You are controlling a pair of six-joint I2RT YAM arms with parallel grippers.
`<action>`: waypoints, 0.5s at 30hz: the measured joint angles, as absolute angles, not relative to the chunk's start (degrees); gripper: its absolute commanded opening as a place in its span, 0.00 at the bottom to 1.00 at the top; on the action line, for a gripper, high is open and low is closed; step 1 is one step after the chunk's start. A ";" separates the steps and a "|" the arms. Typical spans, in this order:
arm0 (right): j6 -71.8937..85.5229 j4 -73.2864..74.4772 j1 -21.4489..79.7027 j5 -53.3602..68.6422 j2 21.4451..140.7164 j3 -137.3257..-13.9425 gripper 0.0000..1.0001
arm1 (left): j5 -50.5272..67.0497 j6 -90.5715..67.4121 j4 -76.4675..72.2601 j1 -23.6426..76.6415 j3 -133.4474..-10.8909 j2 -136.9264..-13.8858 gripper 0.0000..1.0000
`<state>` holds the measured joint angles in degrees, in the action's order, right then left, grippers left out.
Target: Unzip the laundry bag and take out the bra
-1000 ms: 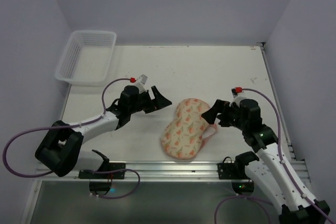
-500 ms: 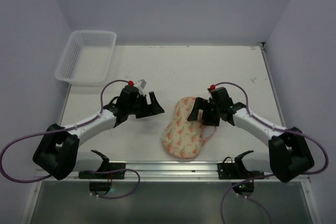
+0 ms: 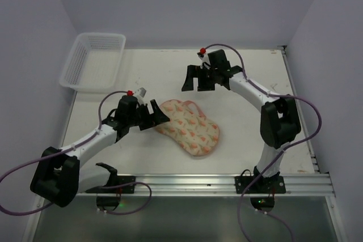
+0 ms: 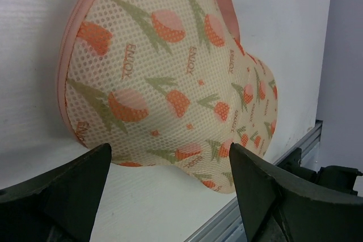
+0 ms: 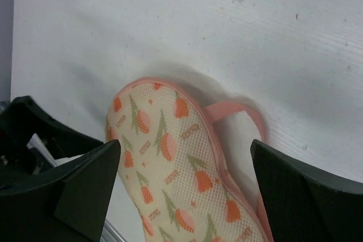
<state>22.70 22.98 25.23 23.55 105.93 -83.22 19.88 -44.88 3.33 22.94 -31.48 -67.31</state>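
The laundry bag point(image 3: 189, 128) lies flat and slantwise mid-table, a cream pouch with an orange flower print, pink trim and a pink loop point(image 3: 193, 105) at its far edge. It looks closed, and the bra is hidden. My left gripper point(image 3: 157, 119) is open right at the bag's left end; in the left wrist view the bag point(image 4: 170, 72) fills the space just beyond the open gripper point(image 4: 170, 148). My right gripper point(image 3: 194, 85) is open and hangs apart from the bag, on its far side; its camera looks down on the bag point(image 5: 170, 162) and loop point(image 5: 241, 111).
A white lattice basket point(image 3: 93, 60) stands at the far left corner. An aluminium rail point(image 3: 187, 181) runs along the near table edge, close to the bag's near end. Walls close in the table on the left, back and right.
The bag has swung to a slant and shifted left. My right arm moved from the bag's right side to its far side. My left gripper drew back to the left and nearer.
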 measured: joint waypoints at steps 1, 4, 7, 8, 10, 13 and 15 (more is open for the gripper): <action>22.44 23.14 25.23 23.44 104.84 -83.00 0.99 | 20.71 -46.04 2.15 22.94 -30.46 -67.90 0.88; 22.48 22.59 25.23 22.33 98.94 -79.64 0.99 | 22.24 -49.34 -0.08 22.96 -27.94 -69.65 0.86; 23.57 22.41 25.23 19.94 88.36 -72.64 0.99 | 22.46 -53.17 -0.60 23.57 -25.85 -69.54 0.85; 24.01 21.76 25.23 19.00 84.55 -70.02 0.99 | 22.26 -54.19 -0.47 24.12 -25.45 -69.14 0.85; 25.15 21.02 25.23 17.34 77.23 -64.86 0.99 | 21.37 -56.25 0.12 25.71 -24.80 -67.16 0.85; 27.09 19.53 25.23 15.46 68.51 -57.39 0.99 | 20.18 -58.87 0.45 28.58 -24.40 -63.55 0.85; 28.60 19.03 25.23 14.59 63.29 -51.96 0.99 | 19.07 -60.60 0.10 30.55 -24.12 -61.89 0.85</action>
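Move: The laundry bag lies flat to the right of the left hand, its middle about 13 cm right, 2 cm back and some 7 cm below; its left end reaches almost under the open fingers. From the right hand the bag's middle is roughly 15 cm back, 3 cm left and 11 cm below. The bag's pink strap loop is about 16 cm right and 6 cm ahead of the left hand, and 8 cm straight back from the right one. Back, up and to the right goes the right hand, about 11 cm back with a smaller rise, its open fingers tipping up as it leaves the bag's far side for a place above its right end. The open left hand draws back about 5 cm and drifts right along the bag's near-left edge, dipping some 3 cm before rising again, wrist tilting down about 10 degrees. ##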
